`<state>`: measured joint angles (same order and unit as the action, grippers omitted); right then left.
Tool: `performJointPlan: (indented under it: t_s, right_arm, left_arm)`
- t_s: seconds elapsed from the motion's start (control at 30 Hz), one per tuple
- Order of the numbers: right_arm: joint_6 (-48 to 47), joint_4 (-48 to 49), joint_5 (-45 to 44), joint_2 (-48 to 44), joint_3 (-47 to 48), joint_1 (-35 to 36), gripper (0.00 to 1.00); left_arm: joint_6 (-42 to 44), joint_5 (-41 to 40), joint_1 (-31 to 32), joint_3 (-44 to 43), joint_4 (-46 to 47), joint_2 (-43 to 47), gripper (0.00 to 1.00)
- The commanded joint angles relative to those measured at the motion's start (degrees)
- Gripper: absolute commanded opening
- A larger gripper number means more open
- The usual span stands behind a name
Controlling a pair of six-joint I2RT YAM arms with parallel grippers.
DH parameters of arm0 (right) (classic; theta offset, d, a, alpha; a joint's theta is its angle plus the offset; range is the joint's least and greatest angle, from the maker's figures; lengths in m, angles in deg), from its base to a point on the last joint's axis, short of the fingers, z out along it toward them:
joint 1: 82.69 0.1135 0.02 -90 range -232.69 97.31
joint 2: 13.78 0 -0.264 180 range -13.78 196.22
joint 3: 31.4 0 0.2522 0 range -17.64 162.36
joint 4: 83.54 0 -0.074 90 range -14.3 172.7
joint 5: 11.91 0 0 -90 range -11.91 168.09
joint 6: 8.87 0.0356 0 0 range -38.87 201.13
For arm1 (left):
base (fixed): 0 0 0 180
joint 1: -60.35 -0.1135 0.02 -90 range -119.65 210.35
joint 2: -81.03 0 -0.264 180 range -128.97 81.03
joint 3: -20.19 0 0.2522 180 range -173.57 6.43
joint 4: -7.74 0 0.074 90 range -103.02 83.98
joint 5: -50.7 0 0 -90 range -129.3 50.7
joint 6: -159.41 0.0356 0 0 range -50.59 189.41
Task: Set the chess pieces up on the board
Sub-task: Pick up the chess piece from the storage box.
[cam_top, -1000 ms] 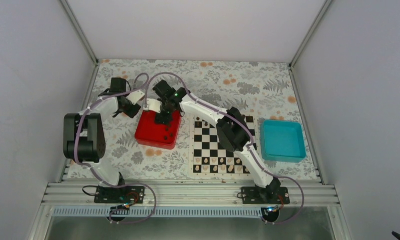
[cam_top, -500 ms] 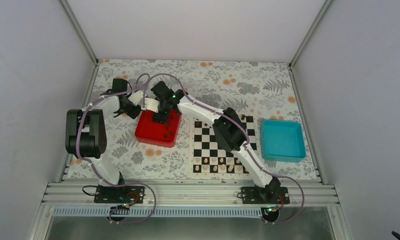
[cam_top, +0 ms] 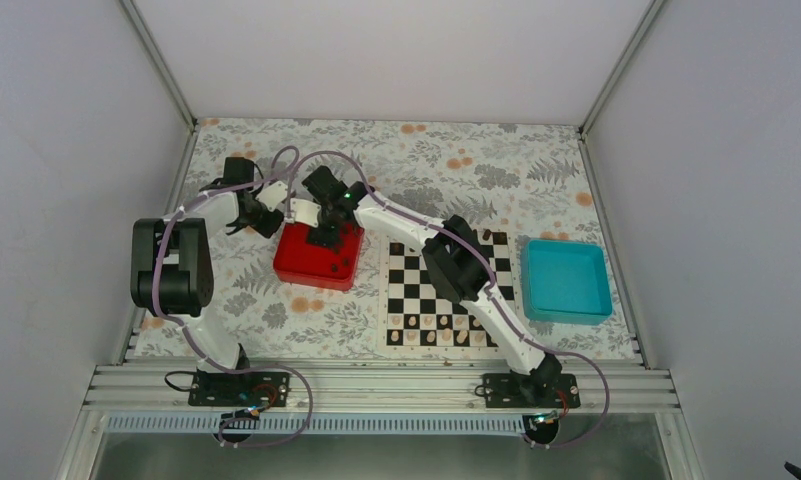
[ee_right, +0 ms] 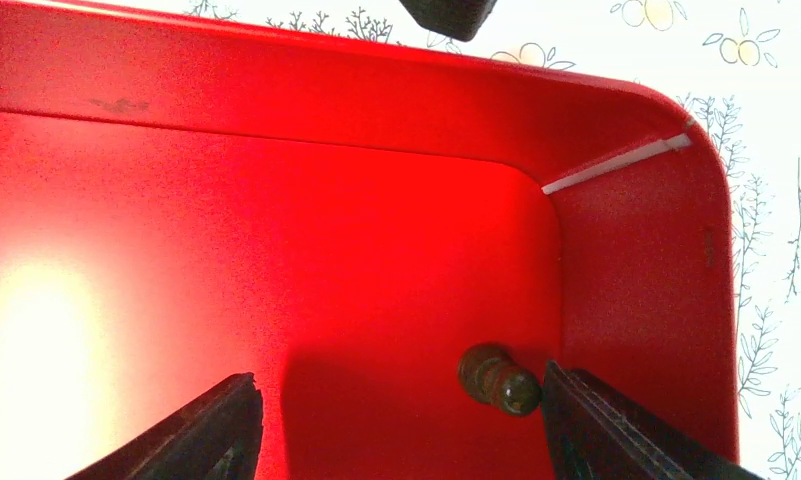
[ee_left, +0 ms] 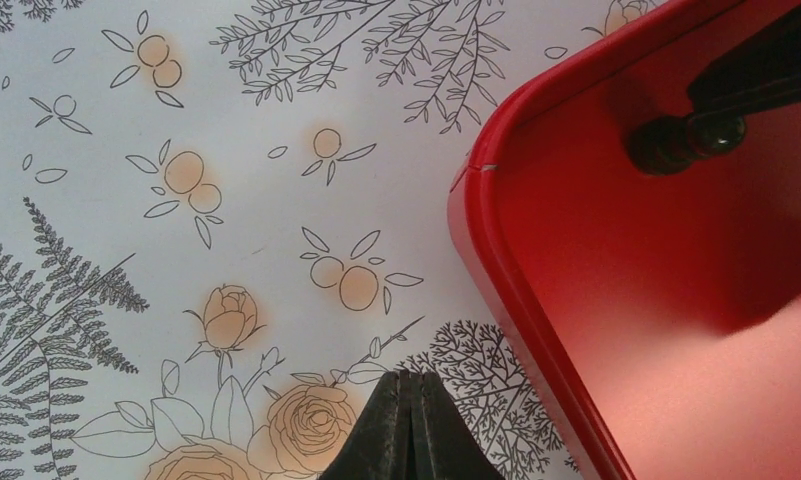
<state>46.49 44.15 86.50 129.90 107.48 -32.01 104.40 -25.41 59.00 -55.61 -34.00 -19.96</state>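
A dark chess piece [ee_right: 496,380], a pawn, lies on the floor of the red tray [ee_right: 276,220] near its corner wall. My right gripper [ee_right: 396,382] hangs open low inside the tray, and the pawn sits between the jaws, almost touching the right finger [ee_right: 596,420]. The left wrist view shows the same pawn [ee_left: 676,142] at the top right. My left gripper [ee_left: 407,380] is shut and empty above the flowered cloth, just outside the tray's rim [ee_left: 476,230]. From above, both grippers meet at the back of the red tray [cam_top: 306,270], left of the board [cam_top: 441,295].
Pale pieces [cam_top: 436,336] stand along the board's near rows. A teal tray [cam_top: 566,281] sits right of the board. The right arm's forearm [cam_top: 456,265] crosses over the board's back left part. Grey walls enclose the flowered cloth [cam_top: 456,160].
My right arm has swung a little to the left, its gripper staying over the back of the red tray. The left gripper has stayed shut and nearly still.
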Motion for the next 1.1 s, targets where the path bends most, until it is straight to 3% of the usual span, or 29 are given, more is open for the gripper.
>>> performJointPlan:
  t_s: [0.0, 0.3, 1.07]
  right_arm:
    - [0.3, -0.4, 1.1, 1.6, 2.0, 0.2, 0.68]
    - [0.6, -2.3, 5.0, 1.0, 2.1, 0.2, 0.46]
    - [1.9, -0.3, 4.5, 1.8, 3.4, 0.3, 0.36]
  left_arm:
    - [0.2, 2.1, 0.1, -1.2, -0.6, -0.3, 0.02]
    - [0.6, 3.6, 0.5, -0.9, -1.5, -0.1, 0.02]
    - [2.8, 5.5, 1.9, 0.8, -4.0, 1.4, 0.02]
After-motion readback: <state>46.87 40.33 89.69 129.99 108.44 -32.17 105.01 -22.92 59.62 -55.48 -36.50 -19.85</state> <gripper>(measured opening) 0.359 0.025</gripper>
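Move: The chess piece stands between the right hand's open fingers, about 2 cm ahead of their midpoint, 1 cm to the left and 1 cm lower, close against the forward finger. The red box's left wall is some 8 cm to that hand's left, level with it; two more pieces lie about 6 cm back, 3 and 6 cm to its right. From the shut left hand, the piece is about 12 cm right and level ahead, 1 cm lower. Half closing, the right hand backs 1 cm, its forward finger dragging the piece; left eases towards the box. ##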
